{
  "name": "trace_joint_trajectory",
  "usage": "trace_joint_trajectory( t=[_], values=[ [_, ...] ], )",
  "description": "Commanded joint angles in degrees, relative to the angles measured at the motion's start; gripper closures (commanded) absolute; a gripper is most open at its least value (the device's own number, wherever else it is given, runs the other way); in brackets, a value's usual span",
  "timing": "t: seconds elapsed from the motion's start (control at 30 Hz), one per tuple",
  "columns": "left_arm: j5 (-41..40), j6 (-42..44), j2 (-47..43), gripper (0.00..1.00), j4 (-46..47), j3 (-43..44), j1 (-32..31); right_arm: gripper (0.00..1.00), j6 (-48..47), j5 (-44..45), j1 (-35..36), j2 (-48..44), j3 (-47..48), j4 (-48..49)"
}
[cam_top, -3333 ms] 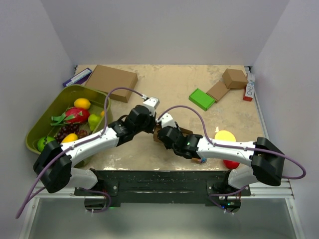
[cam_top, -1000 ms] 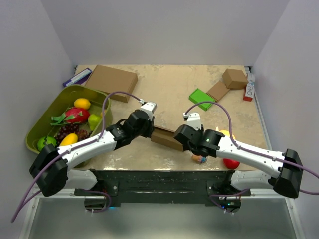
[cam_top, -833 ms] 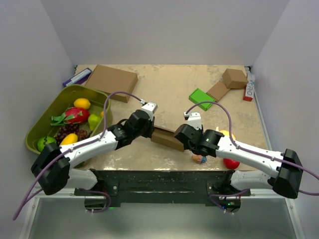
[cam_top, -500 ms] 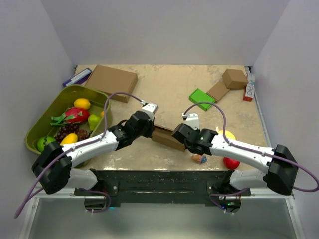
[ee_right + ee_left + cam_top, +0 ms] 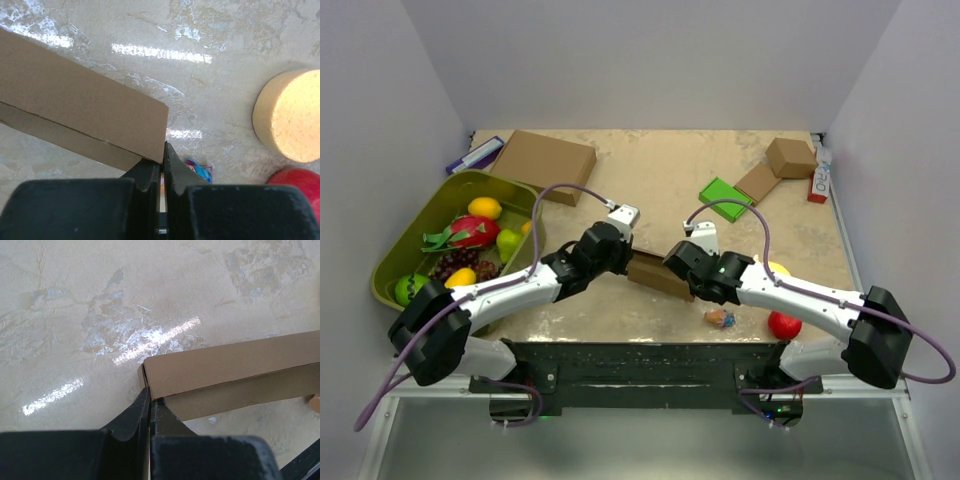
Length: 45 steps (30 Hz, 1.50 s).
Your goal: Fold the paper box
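Note:
The paper box (image 5: 657, 273) is a slim brown cardboard box lying between my two arms near the table's front edge. My left gripper (image 5: 627, 257) is shut on its left end; in the left wrist view the black fingers (image 5: 134, 412) meet at the box's (image 5: 235, 365) end corner. At the opposite end my right gripper (image 5: 681, 271) is shut too. Its fingers (image 5: 175, 165) pinch the end wall of the box (image 5: 80, 105), one under the box and one outside it.
A green tray (image 5: 392, 252) of fruit stands at the left. A larger brown box (image 5: 548, 165) lies at the back left. A green block (image 5: 725, 198) and small brown box (image 5: 790, 157) sit back right. A yellow sponge (image 5: 290, 115), red ball (image 5: 783, 324) and small colourful toy (image 5: 719, 318) lie near the right arm.
The right gripper has closed from partly open onto the box's end. The right arm has shifted to the right; the box has moved slightly away from the table's front edge.

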Motion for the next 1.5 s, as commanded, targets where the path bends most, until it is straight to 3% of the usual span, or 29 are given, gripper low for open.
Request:
trace_joint_trajectory(
  t=[0.0, 0.2, 0.9, 1.03, 1.13, 1.23, 1.47],
  values=[
    [-0.9, 1.6, 0.8, 1.00, -0.3, -0.1, -1.3, 0.98, -1.5, -4.0, -1.1, 1.3, 5.3, 1.3],
    [-7.6, 3.3, 2.0, 1.00, -6.0, 1.6, -3.7, 1.00, -4.1, -9.5, -3.9, 2.2, 7.2, 1.2],
    [-16.3, 5.2, 4.6, 1.00, -13.0, 5.3, -7.0, 1.00, -8.3, -17.2, -7.9, 3.1, 10.7, 0.6],
    [-16.2, 4.4, 4.4, 1.00, -13.7, 6.7, -7.2, 0.77, -8.1, -16.7, -7.9, 2.7, 10.9, -0.1],
    [-16.6, 4.3, 4.7, 1.00, -15.1, 8.1, -7.2, 0.67, -7.9, -15.5, -7.9, 1.1, 10.9, -1.2],
    [-16.5, 4.3, 5.1, 1.00, -15.6, 8.7, -7.2, 0.61, -7.7, -15.0, -7.9, -0.2, 10.3, -1.1],
    [-16.6, 4.3, 5.2, 1.00, -15.9, 8.9, -7.3, 0.64, -6.2, -12.2, -7.9, 1.6, 9.1, -3.8]
  ],
)
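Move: Just right of the left hand lies the paper box, its middle about 7 cm to the right, 2 cm back and 2 cm lower; those fingers are already shut at its left end. From the right hand, shut at the near right corner, the box's middle is some 7 cm left, 3 cm ahead and 2 cm lower. A small toy lies 6 cm right and 5 cm back, a yellow disc 16 cm right and 2 cm ahead, both about 5 cm lower. Keeping its pinch on the box's left end, the left hand rolls some 15 degrees, its left side rising, and edges 1.5 cm left. The right hand eases about 1 cm forward and nearly 2 cm left, fingers tipping steeper towards the table, then loosens its pinch on the right corner, opening to over a third while rising about 1.5 cm. ##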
